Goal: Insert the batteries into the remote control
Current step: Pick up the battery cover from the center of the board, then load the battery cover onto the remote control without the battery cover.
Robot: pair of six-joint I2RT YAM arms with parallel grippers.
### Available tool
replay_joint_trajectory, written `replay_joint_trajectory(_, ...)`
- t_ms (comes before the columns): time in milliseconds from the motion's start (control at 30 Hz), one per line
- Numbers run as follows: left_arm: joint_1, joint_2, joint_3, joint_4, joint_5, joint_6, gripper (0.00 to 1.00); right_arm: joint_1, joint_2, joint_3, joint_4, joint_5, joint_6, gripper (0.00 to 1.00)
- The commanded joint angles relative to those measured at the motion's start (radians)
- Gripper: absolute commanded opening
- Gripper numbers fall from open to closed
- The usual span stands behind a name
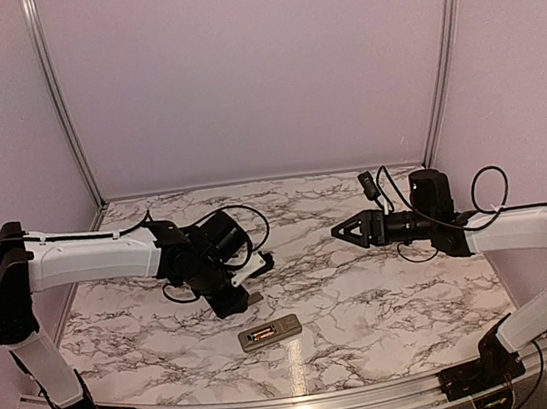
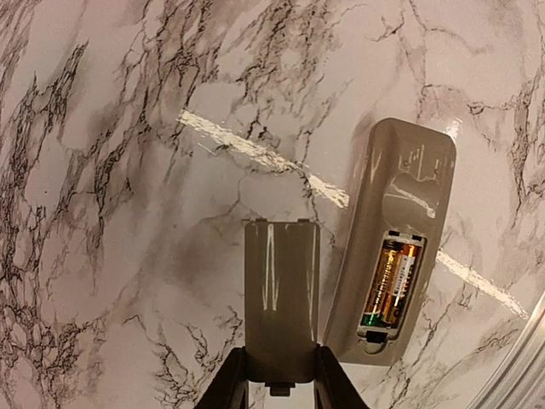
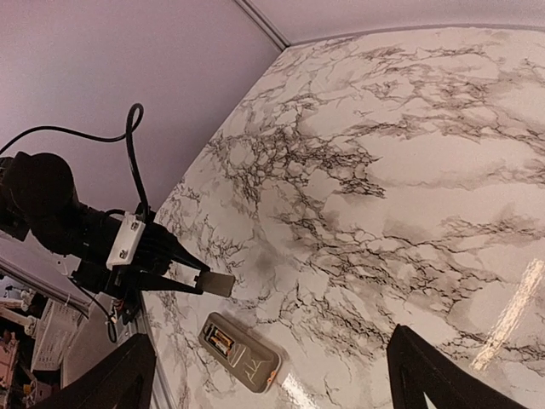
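The remote control (image 1: pixel 270 333) lies back side up on the marble table, near the front middle. Its battery bay stands uncovered, with two gold batteries (image 2: pixel 392 285) side by side inside it. In the left wrist view the greyish-tan remote control (image 2: pixel 404 183) sits just right of my left gripper (image 2: pixel 281 365). That gripper is shut on the flat beige battery cover (image 2: pixel 281 294), held a little above the table. The right wrist view shows the remote control (image 3: pixel 251 366), its batteries (image 3: pixel 223 341) and the cover (image 3: pixel 217 284) from afar. My right gripper (image 1: pixel 342 230) hangs open and empty over the table's right half.
The marble table (image 1: pixel 366 293) is enclosed by pale purple walls at the back and sides. A metal rail (image 1: pixel 300 408) runs along the front edge. Loose black cables (image 1: pixel 393 189) hang around both arms.
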Motion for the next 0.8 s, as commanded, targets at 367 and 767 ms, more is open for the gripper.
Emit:
replay_joint_trajectory(367, -0.13, 0.078, 0.094, -0.238, -0.07, 0.069, 0.22, -0.008, 0.02, 0.008, 0.035, -0.038, 0.008, 0.91)
replay_joint_trajectory(767, -0.173, 0.098, 0.127, -0.226, -0.021, 0.096, 0.21, -0.008, 0.032, 0.007, 0.044, -0.046, 0.005, 0.91)
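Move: My left hand already has the battery cover pinched by one end. The open battery compartment it is meant for lies about 6 cm back and 5 cm to this hand's right, some 5 cm below. The middle of the remote, lying crosswise, is about 6 cm back and 7 cm to this hand's right, at the same depth. From my right hand the compartment is roughly 12 cm back, 19 cm to the left and 16 cm down. I sweep my left hand about 6 cm back, quickly at first and then easing, sinking a little over a centimetre, to bring the cover over the remote's battery compartment. On the way I turn the wrist some 10 degrees clockwise and roll its left side up by about as much, lining the cover up lengthwise with the remote. My fingers keep their grip. ##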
